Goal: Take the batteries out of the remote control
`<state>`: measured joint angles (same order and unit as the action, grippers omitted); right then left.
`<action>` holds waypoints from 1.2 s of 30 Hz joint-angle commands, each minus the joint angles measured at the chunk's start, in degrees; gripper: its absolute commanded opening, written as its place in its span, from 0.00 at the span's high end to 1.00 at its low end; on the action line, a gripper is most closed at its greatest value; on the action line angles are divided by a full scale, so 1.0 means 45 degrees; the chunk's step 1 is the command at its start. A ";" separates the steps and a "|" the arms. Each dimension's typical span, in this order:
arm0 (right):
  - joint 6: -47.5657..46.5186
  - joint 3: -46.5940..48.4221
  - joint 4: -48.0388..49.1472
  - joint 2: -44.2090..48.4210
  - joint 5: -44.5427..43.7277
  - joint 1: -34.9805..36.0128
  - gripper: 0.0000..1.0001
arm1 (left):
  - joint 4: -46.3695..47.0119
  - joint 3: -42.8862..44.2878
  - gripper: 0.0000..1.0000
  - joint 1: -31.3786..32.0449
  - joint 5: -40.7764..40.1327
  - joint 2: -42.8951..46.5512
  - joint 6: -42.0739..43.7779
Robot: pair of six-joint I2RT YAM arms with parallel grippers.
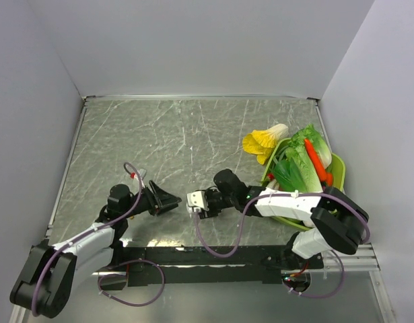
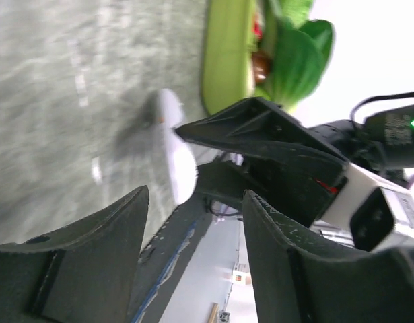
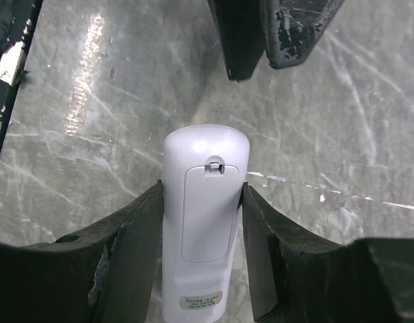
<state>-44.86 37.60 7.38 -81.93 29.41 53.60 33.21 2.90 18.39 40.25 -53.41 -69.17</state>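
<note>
The white remote control [image 3: 205, 229] is clamped between my right gripper's [image 3: 202, 193] fingers, back side up, with its battery cover [image 3: 208, 212] closed and the latch at the far end. The batteries are hidden inside. In the top view the right gripper [image 1: 205, 202] holds the remote [image 1: 194, 200] just above the table's near middle. My left gripper [image 1: 173, 200] is open and empty, its tips pointing at the remote's free end from the left, a small gap away. In the left wrist view the remote [image 2: 177, 153] is a blurred white shape beyond the open left gripper [image 2: 196, 195].
A green basket [image 1: 338, 168] of toy vegetables stands at the right, with a yellow-white leafy vegetable [image 1: 264, 140] lying beside it. A black rail [image 1: 213, 254] runs along the near edge. Grey walls enclose the table.
</note>
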 commanded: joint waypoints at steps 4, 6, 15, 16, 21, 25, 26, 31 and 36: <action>0.0438 -0.0796 0.2497 0.0921 0.0594 0.0216 0.71 | 0.2566 -0.0546 0.42 0.1068 -0.0271 -0.0221 -0.0335; 0.0555 -0.1070 0.2851 0.1038 0.0613 0.0217 0.71 | 0.2017 -0.0254 0.42 0.1205 -0.0525 -0.0280 -0.0061; 0.0614 -0.1443 0.3654 0.1215 0.0613 0.0237 0.71 | 0.2616 -0.0370 0.40 0.1400 -0.0741 -0.1312 0.0019; 0.0614 -0.1462 0.3692 0.1234 0.0691 0.0256 0.71 | 0.2736 -0.0331 0.41 0.1440 -0.0761 -0.1470 -0.0020; 0.0653 -0.1657 0.4005 0.1293 0.0730 0.0256 0.71 | 0.4099 -0.0331 0.45 0.1791 -0.0722 -0.2796 -0.0312; 0.0614 -0.1599 0.3830 0.1273 0.0789 0.0315 0.70 | 0.4883 -0.0312 0.48 0.1987 -0.0741 -0.3423 -0.0664; 0.0594 -0.1599 0.3791 0.1254 0.0808 0.0295 0.69 | 0.4982 -0.0312 0.49 0.2045 -0.0780 -0.3502 -0.0723; 0.0574 -0.1579 0.3770 0.1137 0.0770 0.0354 0.68 | 0.4983 -0.0136 0.56 0.2202 -0.0917 -0.3679 -0.0704; 0.0672 -0.1579 0.3849 0.1020 0.0691 0.0373 0.63 | 0.4866 -0.0175 0.73 0.2280 -0.1014 -0.3562 -0.0704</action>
<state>-41.89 30.41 21.39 -78.46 30.92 54.78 52.47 2.90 28.18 36.77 -69.71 -72.73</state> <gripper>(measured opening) 0.534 0.345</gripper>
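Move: The remote is already pinched in the right hand, its middle roughly at that hand point, maybe 1 cm below. From the left hand it lies about 8 cm to the right, level fore and aft, and some 6 cm below, its raised battery-cover end nearest. The yellow screwdriver lies on the table about 20 cm left of the left hand, 4 cm back and roughly 11 cm below. Left hand shifts about 3.5 cm right, fingers closing around the remote's cover end; right hand keeps hold, rising slightly. ##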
